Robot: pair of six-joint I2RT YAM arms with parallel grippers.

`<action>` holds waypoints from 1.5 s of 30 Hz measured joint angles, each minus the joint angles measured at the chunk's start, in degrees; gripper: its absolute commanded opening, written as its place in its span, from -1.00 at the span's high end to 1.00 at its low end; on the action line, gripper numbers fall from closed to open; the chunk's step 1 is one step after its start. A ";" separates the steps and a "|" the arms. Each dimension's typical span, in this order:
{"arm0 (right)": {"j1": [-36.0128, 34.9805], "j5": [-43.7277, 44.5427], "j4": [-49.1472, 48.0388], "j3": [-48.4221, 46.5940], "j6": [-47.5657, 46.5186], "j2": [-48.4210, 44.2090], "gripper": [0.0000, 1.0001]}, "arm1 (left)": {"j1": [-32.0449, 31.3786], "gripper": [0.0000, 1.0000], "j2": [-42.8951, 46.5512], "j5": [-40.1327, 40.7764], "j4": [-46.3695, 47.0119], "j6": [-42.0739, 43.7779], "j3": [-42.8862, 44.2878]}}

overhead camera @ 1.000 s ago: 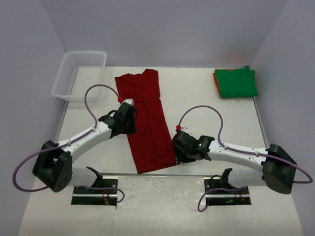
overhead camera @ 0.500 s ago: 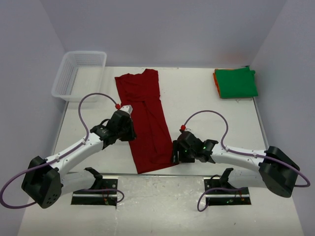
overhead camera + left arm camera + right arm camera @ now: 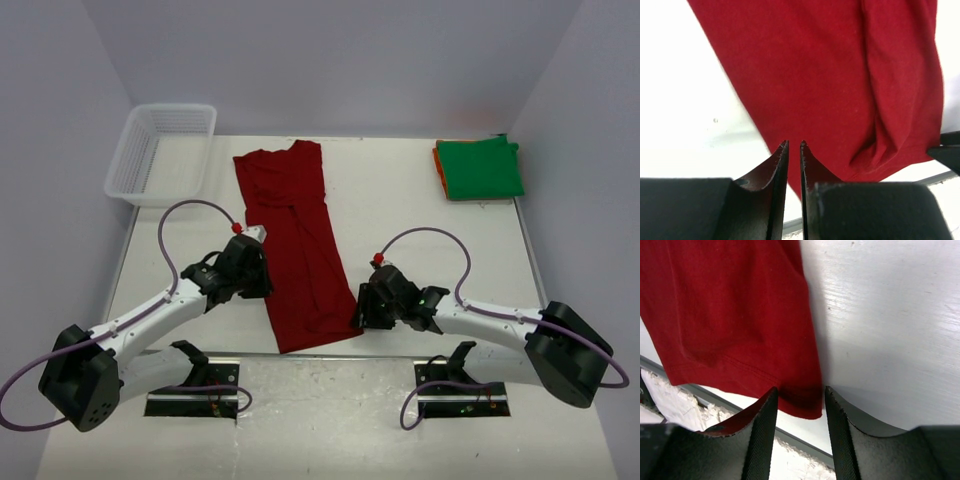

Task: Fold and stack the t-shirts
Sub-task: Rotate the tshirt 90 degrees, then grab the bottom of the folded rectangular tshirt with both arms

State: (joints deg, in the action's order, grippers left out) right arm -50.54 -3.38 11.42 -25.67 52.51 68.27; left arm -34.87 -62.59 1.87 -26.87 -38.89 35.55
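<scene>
The dark red t-shirt (image 3: 298,240) lies flat as a long narrow strip folded lengthwise, running from the table's back to its near edge. It also shows in the left wrist view (image 3: 830,75) and the right wrist view (image 3: 730,305). My left gripper (image 3: 262,288) is at the strip's left edge near its hem. Its jaws (image 3: 794,144) are almost together and hold nothing. My right gripper (image 3: 358,312) is open, and its jaws (image 3: 800,390) straddle the strip's near right corner. The green t-shirt (image 3: 481,168) lies folded on the orange one (image 3: 437,160) at the back right.
A white mesh basket (image 3: 160,150) stands at the back left corner. The table's near edge with a metal strip (image 3: 805,445) runs just beyond the red shirt's hem. The arm bases and cables are at the near side.
My left gripper has moved nearer along the red shirt's left edge toward the hem. My right gripper has barely shifted, staying at the shirt's near right corner. The shirt has not moved.
</scene>
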 measured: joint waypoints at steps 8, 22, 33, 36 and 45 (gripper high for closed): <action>0.00 -1.22 -0.81 0.09 -0.02 0.50 0.18 | -0.22 0.68 0.68 -1.27 -1.64 -1.01 -2.08; 0.09 -4.85 -5.25 0.17 -0.15 3.43 0.55 | -2.10 0.38 2.21 -4.85 -4.55 -4.11 -2.67; 0.09 -4.79 -4.15 0.24 -0.68 3.74 1.00 | -5.66 0.32 -0.79 -12.22 -4.09 -6.91 -4.00; 0.09 -4.76 -4.17 0.24 -0.68 3.74 1.00 | -7.30 0.29 -0.81 -13.77 -4.39 -8.04 -4.55; 0.09 -4.72 -4.20 0.46 -0.68 3.74 1.00 | -9.09 0.21 -0.44 -15.82 -5.73 -10.23 -4.83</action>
State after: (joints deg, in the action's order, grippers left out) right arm -50.46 -8.10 7.22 -25.21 51.83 72.01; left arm -43.97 -63.02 -13.96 -32.60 -49.12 30.72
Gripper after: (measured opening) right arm 0.011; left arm 0.392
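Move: The left hand's target, the t-shirt's left hem corner, lies about 13 cm back, 3 cm to its right and 6 cm below; the folded layer's ridge end is some 7 cm back and 11 cm right, equally low. The right hem corner, already between the right hand's open fingers, is roughly 2 cm back, 1 cm right and 1 cm below that hand; from there the left corner lies about 6 cm back and 18 cm left. Back towards the base, the left hand travels about 10 cm above the t-shirt towards its left hem corner, easing some 3 cm right and a little down, while its wrist tips about 20 degrees to aim the fingers nearly straight down and they part. The right hand edges barely 2 cm left, then shuts its fingers, pinching the right hem corner, and holds there. ##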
